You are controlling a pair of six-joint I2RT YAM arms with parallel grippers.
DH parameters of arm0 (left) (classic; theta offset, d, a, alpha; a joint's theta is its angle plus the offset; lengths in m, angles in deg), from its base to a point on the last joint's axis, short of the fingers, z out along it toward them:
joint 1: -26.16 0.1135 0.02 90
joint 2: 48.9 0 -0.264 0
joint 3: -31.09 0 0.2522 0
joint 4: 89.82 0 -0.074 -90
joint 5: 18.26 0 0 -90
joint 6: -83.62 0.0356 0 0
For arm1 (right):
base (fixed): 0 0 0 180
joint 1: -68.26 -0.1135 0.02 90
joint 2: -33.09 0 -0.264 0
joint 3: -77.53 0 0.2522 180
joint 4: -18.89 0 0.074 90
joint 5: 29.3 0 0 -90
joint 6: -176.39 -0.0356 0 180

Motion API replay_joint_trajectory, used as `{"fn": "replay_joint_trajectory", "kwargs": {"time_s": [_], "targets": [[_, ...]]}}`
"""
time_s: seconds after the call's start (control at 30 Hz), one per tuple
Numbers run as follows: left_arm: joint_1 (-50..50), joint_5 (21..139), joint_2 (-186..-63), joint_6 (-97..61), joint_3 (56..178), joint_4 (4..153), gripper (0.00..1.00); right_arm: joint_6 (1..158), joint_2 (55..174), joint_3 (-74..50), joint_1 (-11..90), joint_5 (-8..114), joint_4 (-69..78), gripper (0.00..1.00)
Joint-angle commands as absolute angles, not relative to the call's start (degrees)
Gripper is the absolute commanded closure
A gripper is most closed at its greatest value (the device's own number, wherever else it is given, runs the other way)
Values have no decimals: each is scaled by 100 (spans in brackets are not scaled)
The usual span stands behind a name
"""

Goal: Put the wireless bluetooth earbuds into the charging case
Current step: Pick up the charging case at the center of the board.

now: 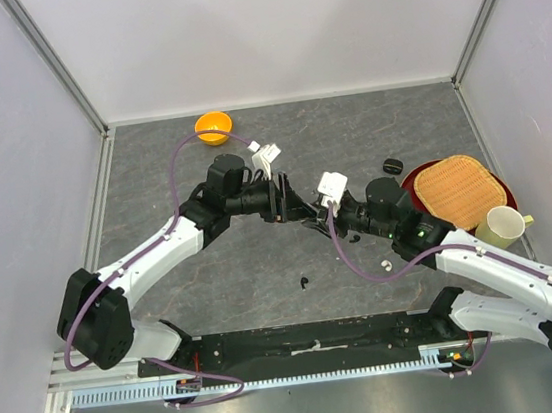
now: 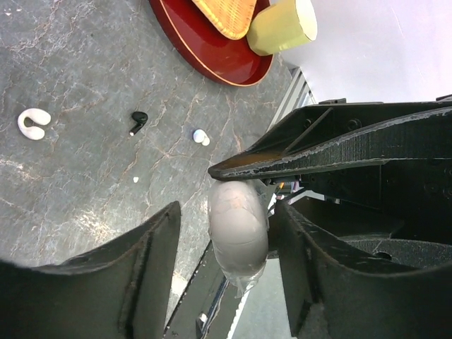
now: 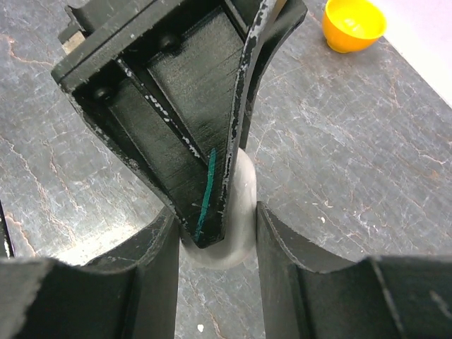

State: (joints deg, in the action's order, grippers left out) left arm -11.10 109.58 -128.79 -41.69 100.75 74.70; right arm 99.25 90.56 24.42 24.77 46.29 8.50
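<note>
My right gripper (image 3: pixel 215 212) is shut on a pale grey, pebble-shaped case (image 3: pixel 244 194), held above the table's middle. My left gripper (image 2: pixel 227 209) stands open around that same case (image 2: pixel 239 233), with a gap on its left side. One left finger overlaps the case in the right wrist view. The two grippers meet tip to tip in the top view, left gripper (image 1: pixel 291 205) against right gripper (image 1: pixel 315 218). A glossy black charging case (image 1: pixel 393 165) lies by the red plate. On the table lie a black earbud (image 2: pixel 138 120), a white earbud (image 2: pixel 201 136), and another black earbud (image 1: pixel 305 281).
A red plate (image 1: pixel 416 181) with a woven mat (image 1: pixel 460 187) and a pale cup (image 1: pixel 501 226) sits at the right. An orange bowl (image 1: pixel 214 126) stands at the back left. A white C-shaped piece (image 2: pixel 33 123) lies on the table.
</note>
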Motion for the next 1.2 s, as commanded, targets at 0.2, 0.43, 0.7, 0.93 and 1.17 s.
{"fn": "replay_joint_trajectory", "kwargs": {"time_s": [0.2,0.43,0.7,0.93,1.17], "targets": [[-1137,11199,-12896,-4101,10347,7413,88,9826,8916,2387,2458,4839,1374,100],[-1137,10691,-12677,-3812,10312,7203,98,8940,8872,2229,2458,5313,1418,24],[-681,8817,-11308,-2774,9865,7340,98,6725,8599,1667,2466,6544,533,2],[-329,9212,-10191,-1817,8433,9448,98,4486,9082,1271,2992,5084,239,2],[-364,9731,-9504,-1315,6726,12336,98,788,9828,2325,3477,3181,3519,5]]}}
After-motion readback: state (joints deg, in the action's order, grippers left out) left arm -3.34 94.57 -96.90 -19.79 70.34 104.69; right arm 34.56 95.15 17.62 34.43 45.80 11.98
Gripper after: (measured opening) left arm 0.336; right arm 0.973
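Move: The charging case is already in the right hand's grip, about 1 cm beyond its pads to the left and forward, and sits between the left hand's open fingers, some 1 cm to the right of that hand's point. From the left hand, roughly 19 cm below, a white earbud lies about 3 cm ahead and 2 cm right, one black earbud 10 cm right and 2 cm back, the other 4 cm left and 11 cm back. The left fingers close on the charging case and pinch it while the right hand keeps its hold. Then the right fingers spread wide and let go, the right hand rising about 8 cm, sinking slightly and easing forward as its wrist rolls strongly. The left hand carries the case some 10 cm left, up and then a little down, wrist rolling about 50 degrees. ##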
